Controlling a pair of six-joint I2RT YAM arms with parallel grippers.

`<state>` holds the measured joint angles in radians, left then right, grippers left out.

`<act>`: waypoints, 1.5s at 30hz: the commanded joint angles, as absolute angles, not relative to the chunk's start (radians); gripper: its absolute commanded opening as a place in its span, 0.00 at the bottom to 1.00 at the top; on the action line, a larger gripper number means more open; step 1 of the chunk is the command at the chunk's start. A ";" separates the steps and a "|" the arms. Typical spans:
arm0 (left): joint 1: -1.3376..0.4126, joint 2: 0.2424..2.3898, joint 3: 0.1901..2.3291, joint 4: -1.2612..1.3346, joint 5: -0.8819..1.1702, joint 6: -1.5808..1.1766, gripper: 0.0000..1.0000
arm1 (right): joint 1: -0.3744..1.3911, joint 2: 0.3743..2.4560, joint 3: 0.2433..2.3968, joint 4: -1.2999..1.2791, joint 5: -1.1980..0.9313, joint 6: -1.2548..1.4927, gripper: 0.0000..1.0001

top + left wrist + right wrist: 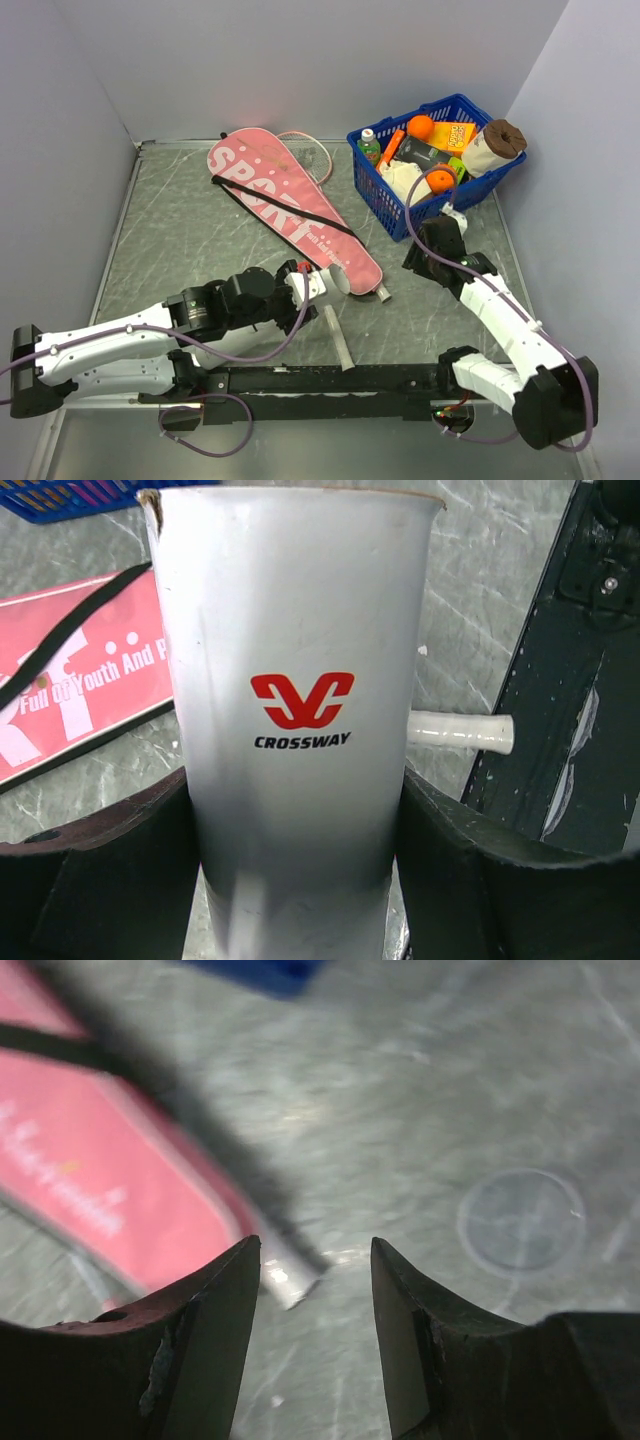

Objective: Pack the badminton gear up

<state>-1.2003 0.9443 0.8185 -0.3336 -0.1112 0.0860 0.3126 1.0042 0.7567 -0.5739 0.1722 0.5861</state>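
Observation:
The pink bag (280, 205) lettered "SPORT" lies diagonally on the table, its black strap across it. My left gripper (316, 286) is shut on the white tube (336, 280) at the bag's narrow end. In the left wrist view the tube (300, 710), marked CROSSWAY, fills the space between both fingers. One white racket handle (337, 340) lies loose in front of the tube, and another handle end (383, 294) sticks out of the bag. A thin pink racket hoop (312, 152) shows behind the bag. My right gripper (415, 262) hangs open just right of that handle end (290, 1280), holding nothing.
A blue basket (380, 195) full of groceries stands at the back right, close behind my right arm. Grey walls enclose the table on three sides. The black rail (330, 380) of the arm bases runs along the near edge.

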 commanded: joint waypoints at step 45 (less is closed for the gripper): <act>-1.204 0.885 0.870 -0.288 -0.127 0.069 0.01 | 0.097 1.362 0.670 -0.520 0.143 0.623 0.19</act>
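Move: The clear tube lid lies flat on the table about 8 cm to the right of the right hand, 1 cm back and some 12 cm below it. The pink bag's handle end is about 5 cm left and 4 cm back at table height, and the basket's near corner roughly 11 cm ahead and 3 cm left. From the left hand, holding the white tube, the lid is about 39 cm right, 12 cm ahead and 20 cm down. Fingertips of the right hand end up astride the clear lid's left rim, narrowing to about half their gap once down there. To reach it the hand sinks some 11 cm while swinging about 6 cm right and slightly back, tipping its fingers more steeply down by roughly 20 degrees. The left hand keeps its hold on the tube and lifts it about 2 cm. ##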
